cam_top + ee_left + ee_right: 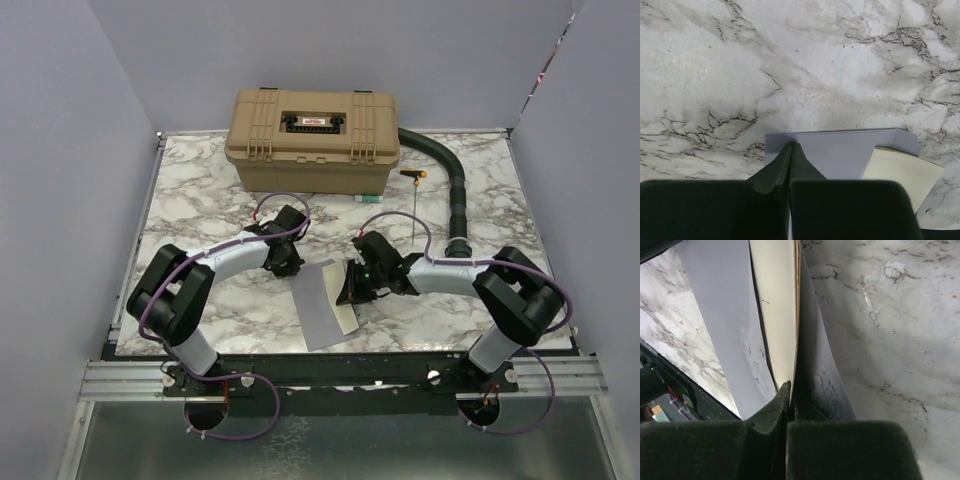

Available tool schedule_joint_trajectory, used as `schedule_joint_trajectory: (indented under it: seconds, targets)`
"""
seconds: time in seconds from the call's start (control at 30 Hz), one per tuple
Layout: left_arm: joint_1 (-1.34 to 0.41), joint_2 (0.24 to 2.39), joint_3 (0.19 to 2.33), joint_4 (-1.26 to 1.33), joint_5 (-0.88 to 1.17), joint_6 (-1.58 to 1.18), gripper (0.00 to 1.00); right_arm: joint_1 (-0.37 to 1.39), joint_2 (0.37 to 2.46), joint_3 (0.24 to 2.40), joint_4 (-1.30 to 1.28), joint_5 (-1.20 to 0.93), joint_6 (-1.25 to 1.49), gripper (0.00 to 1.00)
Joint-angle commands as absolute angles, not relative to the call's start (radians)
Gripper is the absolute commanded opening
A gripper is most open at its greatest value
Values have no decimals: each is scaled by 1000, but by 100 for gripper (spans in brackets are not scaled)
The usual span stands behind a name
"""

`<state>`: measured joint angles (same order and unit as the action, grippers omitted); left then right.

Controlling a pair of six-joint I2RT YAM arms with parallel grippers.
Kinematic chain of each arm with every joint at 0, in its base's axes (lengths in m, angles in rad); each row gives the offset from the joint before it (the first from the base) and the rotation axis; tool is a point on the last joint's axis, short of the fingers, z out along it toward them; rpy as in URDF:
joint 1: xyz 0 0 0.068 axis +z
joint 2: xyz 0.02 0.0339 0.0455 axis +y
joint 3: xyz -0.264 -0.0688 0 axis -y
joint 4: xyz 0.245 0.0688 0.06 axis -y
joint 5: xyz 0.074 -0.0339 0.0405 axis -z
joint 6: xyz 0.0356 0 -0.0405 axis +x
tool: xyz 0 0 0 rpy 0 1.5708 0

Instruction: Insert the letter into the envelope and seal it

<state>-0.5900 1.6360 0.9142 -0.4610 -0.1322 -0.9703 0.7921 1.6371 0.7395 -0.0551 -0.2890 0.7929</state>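
The grey-lavender envelope (318, 300) lies near the table's front edge between my two grippers, raised on its right side. The letter (346, 318), pale cream on this face, sticks out of it at the lower right. My left gripper (287, 268) is shut on the envelope's (840, 152) far-left corner, with the letter's corner (902, 172) showing to the right. My right gripper (356, 285) is shut on the letter's (777, 315) edge. The envelope's grey walls (715, 305) spread to either side of the sheet, so part of it sits inside.
A tan hard case (316, 135) stands at the back centre. A dark corrugated hose (452, 190) curves along the right. A small orange-handled screwdriver (413, 177) and a small green-and-white item (371, 200) lie near the case. Grey walls enclose the marble table (200, 200).
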Motion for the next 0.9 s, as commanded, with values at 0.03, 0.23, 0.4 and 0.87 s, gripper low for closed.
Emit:
schedule_joint_trajectory:
  seconds: [0.03, 0.23, 0.4, 0.87]
  targets:
    - [-584, 1721, 853, -538, -167, -976, 0, 798, 1629, 682, -131, -308, 801, 1]
    - [-584, 1717, 848, -531, -148, -974, 0, 798, 1646, 680, -56, -338, 790, 1]
    - [-584, 1696, 828, -514, -133, -977, 0, 798, 1732, 737, -11, -358, 775, 1]
    - [-583, 1657, 883, -503, -90, -892, 3, 798, 1661, 798, -144, -271, 768, 33]
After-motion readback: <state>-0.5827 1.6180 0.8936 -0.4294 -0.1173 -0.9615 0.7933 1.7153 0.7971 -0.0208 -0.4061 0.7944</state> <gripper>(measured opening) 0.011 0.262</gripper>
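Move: Holding the folded letter near its middle, the right hand has the envelope's middle about 4 cm to its left and level ahead, flat just below; the letter's own middle is only some 1 cm ahead of the hand. The glue stick lies well off, roughly 29 cm ahead and 7 cm to the right. For the left hand, its shut fingertips on the envelope's far left corner, the envelope's middle is about 8 cm back and 7 cm right. Sliding low over the table, the right hand first draws back about 1 cm along the letter, then pushes the pinched letter some 2.5 cm left, farther in under the envelope's upper panel, tilting slightly. There the fingers part by about a quarter, easing their pinch on the letter. The left hand stays put, its closed tips still holding the envelope's far left corner. ##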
